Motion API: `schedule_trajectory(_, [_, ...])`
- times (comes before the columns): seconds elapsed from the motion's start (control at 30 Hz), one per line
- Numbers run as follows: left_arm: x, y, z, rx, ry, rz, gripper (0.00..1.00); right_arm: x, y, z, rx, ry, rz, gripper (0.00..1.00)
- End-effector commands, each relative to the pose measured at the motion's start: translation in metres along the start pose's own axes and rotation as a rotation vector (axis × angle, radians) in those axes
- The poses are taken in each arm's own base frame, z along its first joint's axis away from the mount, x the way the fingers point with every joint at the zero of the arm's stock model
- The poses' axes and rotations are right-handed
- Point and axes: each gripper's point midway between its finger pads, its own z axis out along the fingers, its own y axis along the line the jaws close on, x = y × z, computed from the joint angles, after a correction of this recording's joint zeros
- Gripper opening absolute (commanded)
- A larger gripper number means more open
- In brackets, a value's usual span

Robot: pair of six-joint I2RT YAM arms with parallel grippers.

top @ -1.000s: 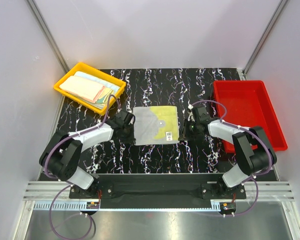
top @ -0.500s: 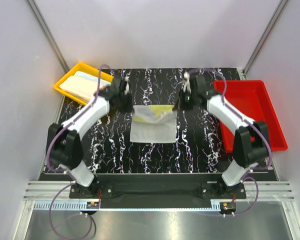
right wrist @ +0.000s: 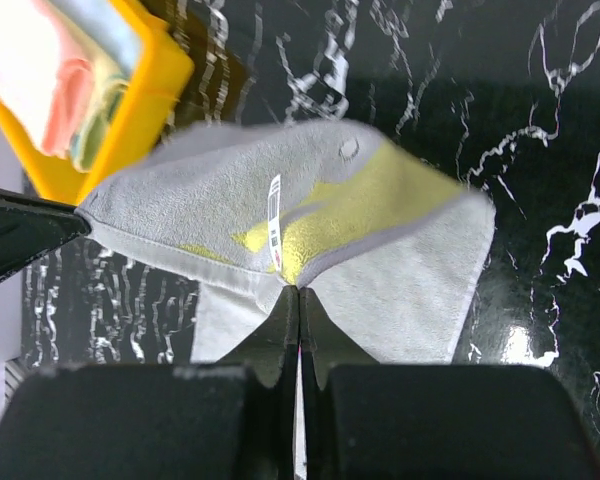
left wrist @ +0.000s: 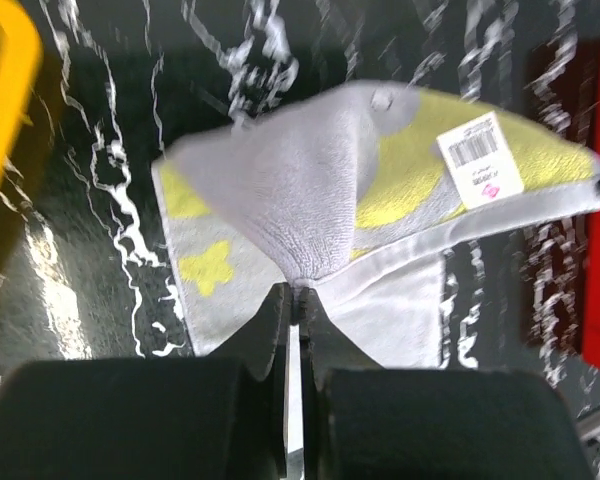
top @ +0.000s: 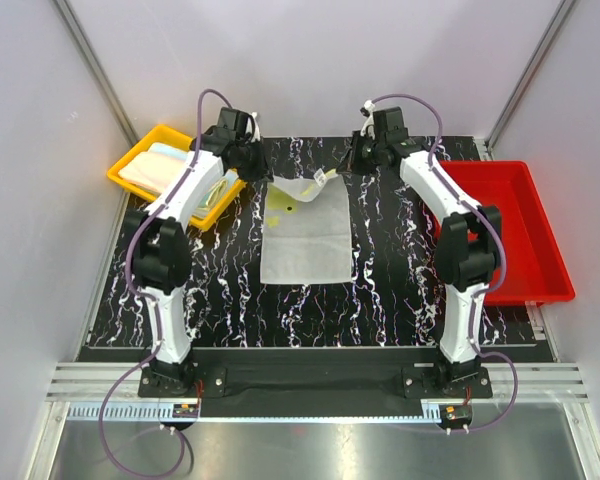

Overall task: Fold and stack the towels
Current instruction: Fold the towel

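A grey towel (top: 305, 240) with yellow patches lies lengthwise in the middle of the black marbled table, pale side up. Its far edge is lifted off the surface. My left gripper (top: 267, 175) is shut on the far left corner, and my right gripper (top: 348, 168) is shut on the far right corner. In the left wrist view the towel (left wrist: 310, 190) bunches into my left gripper (left wrist: 298, 292), and a barcode label (left wrist: 480, 160) shows. In the right wrist view the towel (right wrist: 380, 250) hangs from my right gripper (right wrist: 298, 290). Other folded towels (top: 165, 165) lie in the yellow tray.
The yellow tray (top: 135, 150) stands at the far left, close beside my left arm, and its rim (right wrist: 130, 110) shows in the right wrist view. A red tray (top: 540, 250) sits at the right edge. Both arms stretch far across the table.
Both grippers have travelled from the towel's sides to the far edge of the table, carrying its edge. The towel is now drawn out longer with its pale side up.
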Motion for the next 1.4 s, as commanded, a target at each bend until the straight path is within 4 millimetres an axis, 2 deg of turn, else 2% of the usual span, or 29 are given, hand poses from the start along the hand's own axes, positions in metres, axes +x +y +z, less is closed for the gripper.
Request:
schedule_trajectory(0.0, [-0.003, 0.001, 0.015, 0.073, -0.006, 0.027, 0.0, -0.007, 0.002, 0.01, -0.034, -0.009, -0.008, 0.0])
schedule_trajectory(0.1, [0.013, 0.007, 0.019, 0.063, 0.047, 0.018, 0.0, 0.012, -0.01, 0.016, -0.005, 0.055, -0.003, 0.0])
schedule_trajectory(0.17, [0.03, 0.012, 0.014, 0.048, 0.087, 0.024, 0.0, 0.025, -0.012, 0.011, 0.001, 0.088, -0.002, 0.0])
schedule_trajectory(0.2, [0.038, 0.016, 0.012, 0.039, 0.102, 0.022, 0.0, 0.041, -0.022, 0.009, 0.03, 0.128, 0.014, 0.0])
schedule_trajectory(0.23, [0.054, 0.021, 0.006, 0.029, 0.129, 0.018, 0.0, 0.044, -0.022, 0.002, 0.045, 0.132, 0.011, 0.0])
schedule_trajectory(0.3, [0.071, 0.025, 0.001, 0.028, 0.158, 0.008, 0.0, 0.066, -0.031, -0.005, 0.071, 0.183, 0.019, 0.0])
schedule_trajectory(0.33, [0.094, 0.03, 0.0, 0.027, 0.204, -0.014, 0.0, 0.068, -0.026, -0.014, 0.06, 0.184, 0.017, 0.0])
schedule_trajectory(0.37, [0.097, 0.025, -0.01, 0.046, 0.194, -0.009, 0.0, 0.074, -0.026, -0.017, 0.06, 0.197, 0.019, 0.0])
schedule_trajectory(0.4, [0.104, 0.025, -0.014, 0.048, 0.201, -0.012, 0.0, 0.092, -0.032, -0.02, 0.071, 0.234, 0.034, 0.0])
schedule_trajectory(0.43, [0.124, 0.032, -0.014, 0.028, 0.236, -0.024, 0.0, 0.095, -0.028, -0.029, 0.058, 0.23, 0.03, 0.0])
schedule_trajectory(0.47, [0.126, 0.029, -0.023, 0.035, 0.222, -0.018, 0.0, 0.117, -0.035, -0.031, 0.07, 0.271, 0.046, 0.0])
schedule_trajectory(0.5, [0.133, 0.029, -0.025, 0.043, 0.231, -0.018, 0.0, 0.124, -0.035, -0.033, 0.064, 0.27, 0.044, 0.0])
schedule_trajectory(0.53, [0.152, 0.031, -0.025, 0.048, 0.269, -0.025, 0.0, 0.127, -0.029, -0.041, 0.047, 0.261, 0.042, 0.0])
schedule_trajectory(0.57, [0.157, 0.029, -0.026, 0.062, 0.263, -0.023, 0.0, 0.15, -0.035, -0.043, 0.053, 0.302, 0.062, 0.0])
schedule_trajectory(0.6, [0.159, 0.02, -0.034, 0.102, 0.253, -0.028, 0.0, 0.157, -0.033, -0.045, 0.042, 0.301, 0.054, 0.0])
schedule_trajectory(0.63, [0.179, 0.019, -0.035, 0.112, 0.283, -0.035, 0.0, 0.163, -0.03, -0.051, 0.04, 0.299, 0.043, 0.0])
schedule_trajectory(0.67, [0.183, 0.015, -0.037, 0.13, 0.273, -0.03, 0.0, 0.185, -0.039, -0.054, 0.061, 0.337, 0.059, 0.0])
schedule_trajectory(0.7, [0.185, 0.012, -0.042, 0.132, 0.261, -0.02, 0.0, 0.19, -0.039, -0.054, 0.056, 0.328, 0.054, 0.0])
schedule_trajectory(0.73, [0.203, 0.016, -0.042, 0.111, 0.293, -0.021, 0.0, 0.194, -0.038, -0.058, 0.048, 0.319, 0.059, 0.0])
schedule_trajectory(0.77, [0.207, 0.02, -0.041, 0.097, 0.286, -0.02, 0.0, 0.212, -0.045, -0.059, 0.057, 0.343, 0.079, 0.0])
schedule_trajectory(0.9, [0.242, 0.034, -0.034, 0.07, 0.337, -0.043, 0.0, 0.228, -0.043, -0.055, 0.006, 0.332, 0.102, 0.0])
schedule_trajectory(1.07, [0.254, 0.043, -0.029, 0.031, 0.359, -0.037, 0.0, 0.239, -0.047, -0.049, 0.001, 0.344, 0.1, 0.0])
schedule_trajectory(1.17, [0.255, 0.047, -0.03, 0.009, 0.367, -0.036, 0.0, 0.245, -0.05, -0.049, 0.012, 0.357, 0.115, 0.0])
schedule_trajectory(1.23, [0.251, 0.044, -0.032, 0.018, 0.352, -0.032, 0.0, 0.241, -0.043, -0.052, -0.014, 0.345, 0.112, 0.0])
schedule_trajectory(1.37, [0.224, 0.031, -0.046, 0.018, 0.312, -0.022, 0.0, 0.214, -0.03, -0.061, -0.001, 0.322, 0.084, 0.0])
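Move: The grey-and-yellow towel's near left corner lies about 24 cm back, 2 cm left and 17 cm below the left gripper; its near right corner is some 24 cm back, 3 cm right and 18 cm below the right gripper. The yellow box is roughly level with the left gripper in reach, 21 cm to its left and 14 cm lower. The red box is about 12 cm back from the right gripper, 35 cm to its right and 15 cm lower. Keep both grippers shut on the two corners of the raised edge. Lower them together, then sweep them back towards your base over the lying half, about 22 cm in all while sinking some 15 cm. Spread the hands slightly apart and tip the fingers some 20 degrees steeper, bringing the held edge up near the towel's near edge. ##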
